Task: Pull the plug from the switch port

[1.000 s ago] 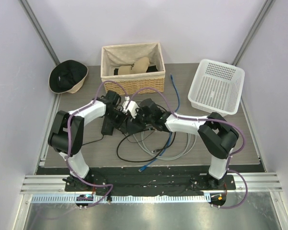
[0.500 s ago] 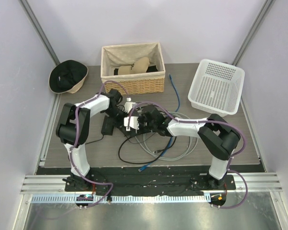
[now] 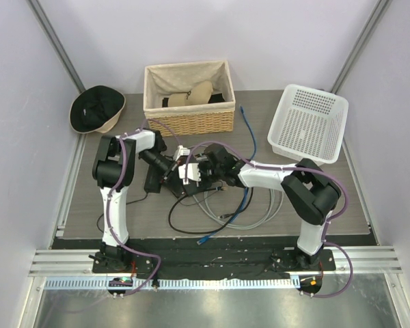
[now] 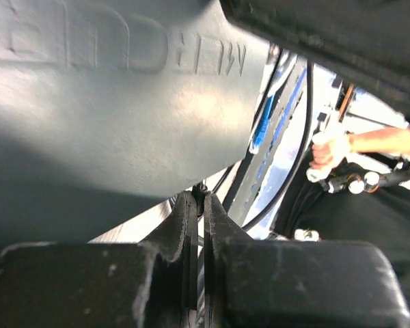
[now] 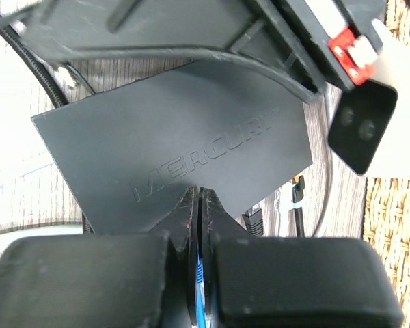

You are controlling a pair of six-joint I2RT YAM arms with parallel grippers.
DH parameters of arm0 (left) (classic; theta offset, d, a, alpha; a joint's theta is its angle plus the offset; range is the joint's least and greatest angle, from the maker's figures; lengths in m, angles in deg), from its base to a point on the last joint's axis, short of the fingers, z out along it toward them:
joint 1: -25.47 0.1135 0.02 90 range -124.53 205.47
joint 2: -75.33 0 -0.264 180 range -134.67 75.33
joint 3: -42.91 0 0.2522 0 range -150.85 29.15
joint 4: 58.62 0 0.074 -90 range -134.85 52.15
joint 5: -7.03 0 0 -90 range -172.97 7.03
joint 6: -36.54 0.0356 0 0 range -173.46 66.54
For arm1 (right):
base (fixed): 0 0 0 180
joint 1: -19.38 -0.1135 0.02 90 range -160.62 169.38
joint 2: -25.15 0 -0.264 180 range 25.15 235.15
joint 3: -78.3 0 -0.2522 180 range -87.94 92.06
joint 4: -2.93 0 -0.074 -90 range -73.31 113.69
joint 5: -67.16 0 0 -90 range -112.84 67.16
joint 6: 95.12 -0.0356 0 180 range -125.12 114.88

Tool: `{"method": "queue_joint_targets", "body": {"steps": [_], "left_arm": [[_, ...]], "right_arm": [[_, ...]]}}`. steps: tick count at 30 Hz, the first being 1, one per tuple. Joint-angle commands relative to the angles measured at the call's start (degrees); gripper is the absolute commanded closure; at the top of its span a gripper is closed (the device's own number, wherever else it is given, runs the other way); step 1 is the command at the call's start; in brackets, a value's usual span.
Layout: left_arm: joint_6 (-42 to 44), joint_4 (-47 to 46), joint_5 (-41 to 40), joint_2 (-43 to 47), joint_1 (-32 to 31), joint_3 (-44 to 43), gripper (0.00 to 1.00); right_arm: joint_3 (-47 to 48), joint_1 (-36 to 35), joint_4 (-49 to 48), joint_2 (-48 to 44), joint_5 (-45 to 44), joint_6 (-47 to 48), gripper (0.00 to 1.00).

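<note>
The switch is a flat matte black box [image 5: 178, 137] with embossed lettering; it fills the upper left of the left wrist view [image 4: 123, 102]. My right gripper [image 5: 199, 195] is shut, tips against the box's near edge, with the blue cable [image 5: 200, 277] pinched between its fingers. The plug and the switch port are hidden behind those tips. My left gripper [image 4: 199, 199] is shut at the box's opposite edge, with something thin and dark at its tips. From above, the left gripper [image 3: 172, 171] and right gripper [image 3: 195, 176] meet over the box.
A black power brick [image 3: 152, 179] lies left of the box. Grey and black cable coils [image 3: 225, 205] spread in front, with a loose blue plug end [image 3: 205, 239]. At the back stand a wicker basket [image 3: 188, 96], a white plastic basket [image 3: 309, 123] and a hat [image 3: 96, 109].
My left arm has shifted to the right, its elbow rising, while its gripper stays by the box. The right gripper has moved slightly down. Both stay shut.
</note>
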Motion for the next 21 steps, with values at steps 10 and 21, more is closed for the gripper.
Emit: {"method": "queue_joint_targets", "body": {"steps": [10, 21], "left_arm": [[6.7, 10.7, -1.5, 7.9, 2.4, 4.6, 1.0], [-1.7, -11.0, -13.8, 35.9, 3.3, 13.0, 1.0]], "right_arm": [[-3.5, -0.8, 10.6, 0.6, -2.0, -8.2, 0.98], [18.0, 6.5, 17.3, -6.5, -14.0, -39.1, 0.61]]}}
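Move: The plug is already pinched in the left fingertips, and the switch port lies right against them, about 1 cm to the right. The switch's middle is some 4 cm ahead and 4 cm right, and the black adapter about 3 cm ahead and 7 cm left. From the right hand, whose shut tips sit at the switch's far cable side, the port is roughly 6 cm back and 6 cm left; the blue plug is about 3 cm back and 3 cm right. Keep the left gripper shut on the plug and ease it back about a centimetre from the switch port. Then lift it briskly some 8 cm, drawing left away from the switch as the fingers swing steeper down. As it lifts, bring the right fingertips off the switch, right, forward and up about 3 cm each, opening them a third and turning the hand clockwise. ##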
